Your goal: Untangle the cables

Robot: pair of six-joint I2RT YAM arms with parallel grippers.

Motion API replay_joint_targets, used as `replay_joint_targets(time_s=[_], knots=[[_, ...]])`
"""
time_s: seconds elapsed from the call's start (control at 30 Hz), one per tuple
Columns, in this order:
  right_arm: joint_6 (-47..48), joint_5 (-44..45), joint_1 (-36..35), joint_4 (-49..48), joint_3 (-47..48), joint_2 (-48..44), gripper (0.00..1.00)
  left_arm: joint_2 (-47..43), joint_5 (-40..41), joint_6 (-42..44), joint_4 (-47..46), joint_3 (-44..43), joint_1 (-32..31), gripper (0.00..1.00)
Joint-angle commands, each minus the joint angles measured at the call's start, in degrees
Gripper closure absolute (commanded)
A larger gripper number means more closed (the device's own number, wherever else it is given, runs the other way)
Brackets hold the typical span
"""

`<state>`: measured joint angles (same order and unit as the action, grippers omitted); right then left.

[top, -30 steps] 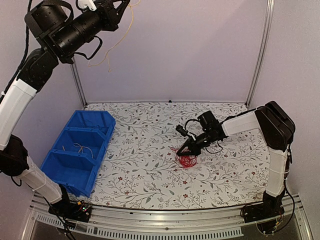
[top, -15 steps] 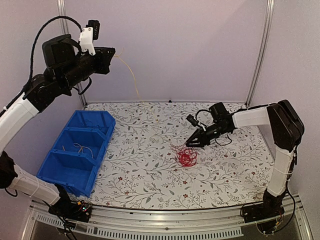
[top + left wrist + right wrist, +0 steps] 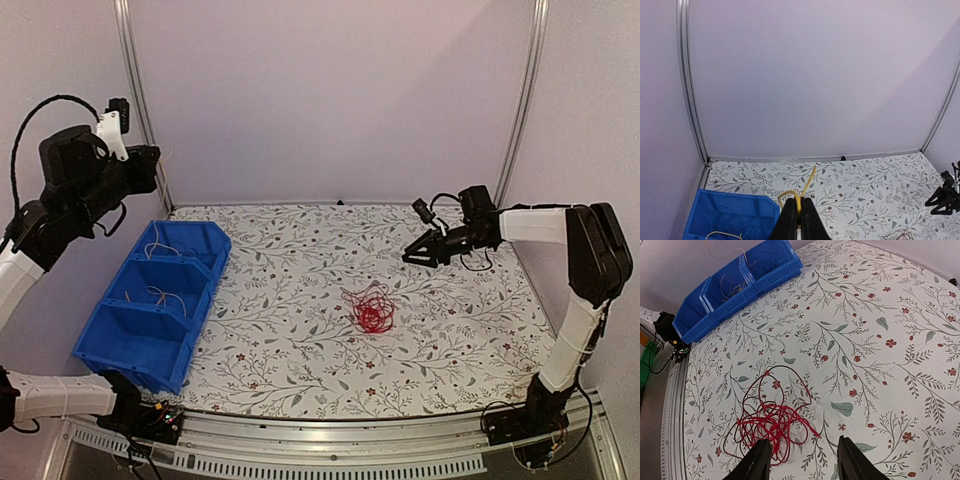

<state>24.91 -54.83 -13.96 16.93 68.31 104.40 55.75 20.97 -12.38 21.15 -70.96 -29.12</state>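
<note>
A tangled clump of red cables (image 3: 372,311) lies on the flowered tabletop, right of the middle; the right wrist view shows this red clump (image 3: 767,419) just ahead of the fingers. My right gripper (image 3: 410,258) (image 3: 804,461) hovers open to the right of the clump, holding nothing. Raised at the far left over the bin's back end, my left gripper (image 3: 152,166) (image 3: 799,204) is shut on a yellow cable (image 3: 807,187), whose short loop and free end stick out past the tips.
A blue three-compartment bin (image 3: 150,300) (image 3: 732,217) (image 3: 740,282) stands at the left with thin pale wires (image 3: 160,295) inside. Metal frame posts (image 3: 520,110) and pale walls close off the back and sides.
My right gripper opened, let go of the red clump and drew back to the right. The left arm swung down and left with the yellow cable, ending over the bin.
</note>
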Motion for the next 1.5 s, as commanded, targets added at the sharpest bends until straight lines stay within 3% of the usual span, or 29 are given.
replay_joint_targets(time_s=[0.0, 0.23, 0.6, 0.83, 1.0, 1.2, 1.47], knots=[[0.56, -1.51, 0.46, 0.9, 0.47, -1.03, 0.51, -3.36, 1.37, -0.11, 3.31, 2.02, 3.34, 1.0], [0.67, -1.59, 0.49, 0.92, 0.4, -0.87, 0.51, -6.01, 1.29, 0.63, 4.59, 3.52, 6.72, 1.0], [1.2, -1.42, 0.73, 1.32, 0.4, -0.7, 0.5, -0.39, 0.15, 6.92, 6.97, -13.32, 7.72, 1.0], [1.59, -1.85, 0.87, 1.58, 0.52, 0.0, 0.5, -0.47, 0.72, 8.1, 10.45, -16.91, 7.73, 1.0], [1.72, -2.19, 0.86, 2.05, 0.87, 0.69, 0.5, -2.7, 1.9, 7.02, 11.27, -13.75, 7.68, 1.0], [2.03, -2.21, 0.91, 2.32, 0.93, 1.02, 0.5, -5.72, 4.69, 4.85, 11.25, -3.87, 7.83, 1.0], [2.25, -2.3, 0.87, 2.67, 0.99, 1.42, 0.49, -4.92, 3.3, 4.23, 8.27, 4.44, 10.57, 1.0]])
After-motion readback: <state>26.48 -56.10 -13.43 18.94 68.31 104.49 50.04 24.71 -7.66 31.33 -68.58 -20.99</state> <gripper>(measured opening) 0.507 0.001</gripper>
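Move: The middle compartment of the blue bin, where a pale coil already lies, is about 13 cm to the left of the left hand, level with it fore and aft and some 37 cm below; that hand still pinches the yellow cable. At the same depth and to that same side, the far compartment is about 14 cm ahead of the hand and the near one about 15 cm back. From the idle right hand the middle compartment lies roughly 66 cm left, 6 cm back and 10 cm below. Keeping its shut fingers on the yellow cable high over the bin side, the left hand shifts about 5 cm left and drifts slightly back towards the middle compartment, turning a little counter-clockwise. Then it jerks the cable up by some 10 cm with the fingertips tilting up, and sinks again by about 12 cm, tipping the fingers back down and easing a bit farther left, to end slightly lower than it began. ##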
